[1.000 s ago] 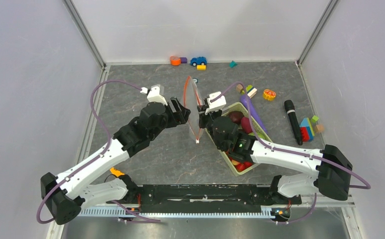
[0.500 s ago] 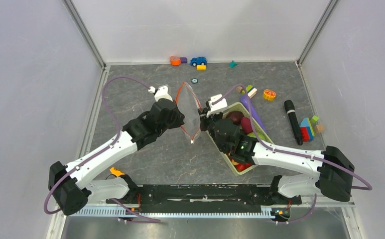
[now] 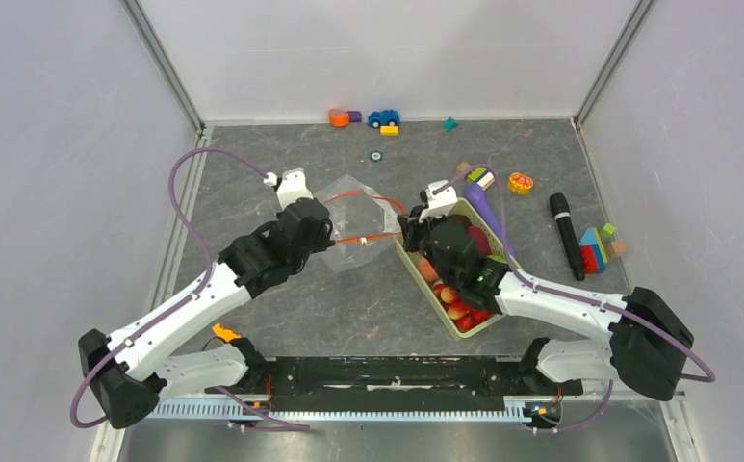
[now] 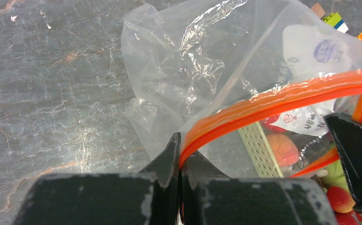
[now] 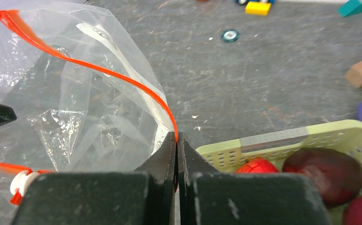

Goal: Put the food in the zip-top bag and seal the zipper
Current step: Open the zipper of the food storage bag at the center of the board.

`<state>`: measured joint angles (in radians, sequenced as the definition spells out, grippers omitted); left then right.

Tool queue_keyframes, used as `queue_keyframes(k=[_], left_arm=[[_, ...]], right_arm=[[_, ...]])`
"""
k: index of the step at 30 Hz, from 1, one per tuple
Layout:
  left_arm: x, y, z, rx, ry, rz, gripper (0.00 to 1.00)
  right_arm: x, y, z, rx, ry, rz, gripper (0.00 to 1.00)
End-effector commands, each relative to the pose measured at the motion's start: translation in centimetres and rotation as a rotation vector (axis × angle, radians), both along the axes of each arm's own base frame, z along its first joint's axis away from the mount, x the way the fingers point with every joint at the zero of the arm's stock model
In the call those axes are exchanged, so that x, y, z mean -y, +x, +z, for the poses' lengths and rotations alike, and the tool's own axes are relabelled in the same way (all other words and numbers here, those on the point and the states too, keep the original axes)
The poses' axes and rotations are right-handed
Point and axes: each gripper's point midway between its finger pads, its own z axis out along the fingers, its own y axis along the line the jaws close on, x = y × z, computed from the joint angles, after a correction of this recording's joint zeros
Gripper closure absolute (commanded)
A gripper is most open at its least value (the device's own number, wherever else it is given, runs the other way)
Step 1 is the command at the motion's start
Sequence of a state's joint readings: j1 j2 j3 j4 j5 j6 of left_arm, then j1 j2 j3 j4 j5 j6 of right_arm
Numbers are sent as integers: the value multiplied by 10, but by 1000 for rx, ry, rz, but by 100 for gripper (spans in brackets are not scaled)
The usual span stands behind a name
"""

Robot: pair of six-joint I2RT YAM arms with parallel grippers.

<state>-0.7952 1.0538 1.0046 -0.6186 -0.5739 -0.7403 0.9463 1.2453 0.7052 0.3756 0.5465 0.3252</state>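
Observation:
The clear zip-top bag hangs between my two grippers with its mouth spread wide. Its red-orange zipper splits into a far and a near strip, and a white slider sits on the near one. My left gripper is shut on the bag's left rim, the strip pinched at its tips. My right gripper is shut on the right rim, beside the basket. The food lies in the pale green basket: a dark plum, a peach and small red apples.
A purple toy and a black microphone lie right of the basket, with coloured blocks further right. A toy car, an orange block and a teal block line the back wall. A small wheel lies behind the bag.
My left gripper closed on the bag's left rim and drew left while the right one drew right. The bag's mouth went from a narrow slit to a wide opening.

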Motion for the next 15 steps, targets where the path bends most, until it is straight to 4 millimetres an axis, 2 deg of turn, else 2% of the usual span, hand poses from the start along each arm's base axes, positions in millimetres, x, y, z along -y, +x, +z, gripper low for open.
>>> queue_keyframes(k=[1, 3, 5, 8, 12, 15], left_arm=[[-40, -7, -6, -37, 194, 62, 98], [-28, -6, -16, -71, 184, 27, 98], [-21, -3, -26, -103, 198, 12, 98], [-24, 0, -32, -161, 254, 56, 98], [-6, -1, -45, -236, 233, 6, 98], [-9, 3, -48, -231, 246, 43, 98]], right_arm=[[16, 13, -39, -84, -8, 5, 100], [-1, 9, -43, -79, -8, 99, 100], [-13, 8, -47, -85, -3, 154, 90], [-30, 3, -45, -81, -17, 251, 73], [-48, -8, -22, -17, -41, 403, 38], [-53, -24, 0, 61, -20, 502, 16]])
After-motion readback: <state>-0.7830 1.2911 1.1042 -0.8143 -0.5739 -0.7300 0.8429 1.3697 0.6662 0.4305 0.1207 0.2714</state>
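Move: The bag's open mouth spans the gap between the closed grippers, each already pinching its rim; its middle lies about 7 cm right and 4 cm ahead of the left hand, and 7 cm left and 1 cm ahead of the right, at hand height. From the right hand, the food basket's middle is some 15 cm right, 10 cm back and 17 cm below, and the small wheel about 16 cm ahead, 6 cm left and 20 cm down. Both hands lower the bag about 6 cm, left still pinching; the right eases left, opens and lets go. ##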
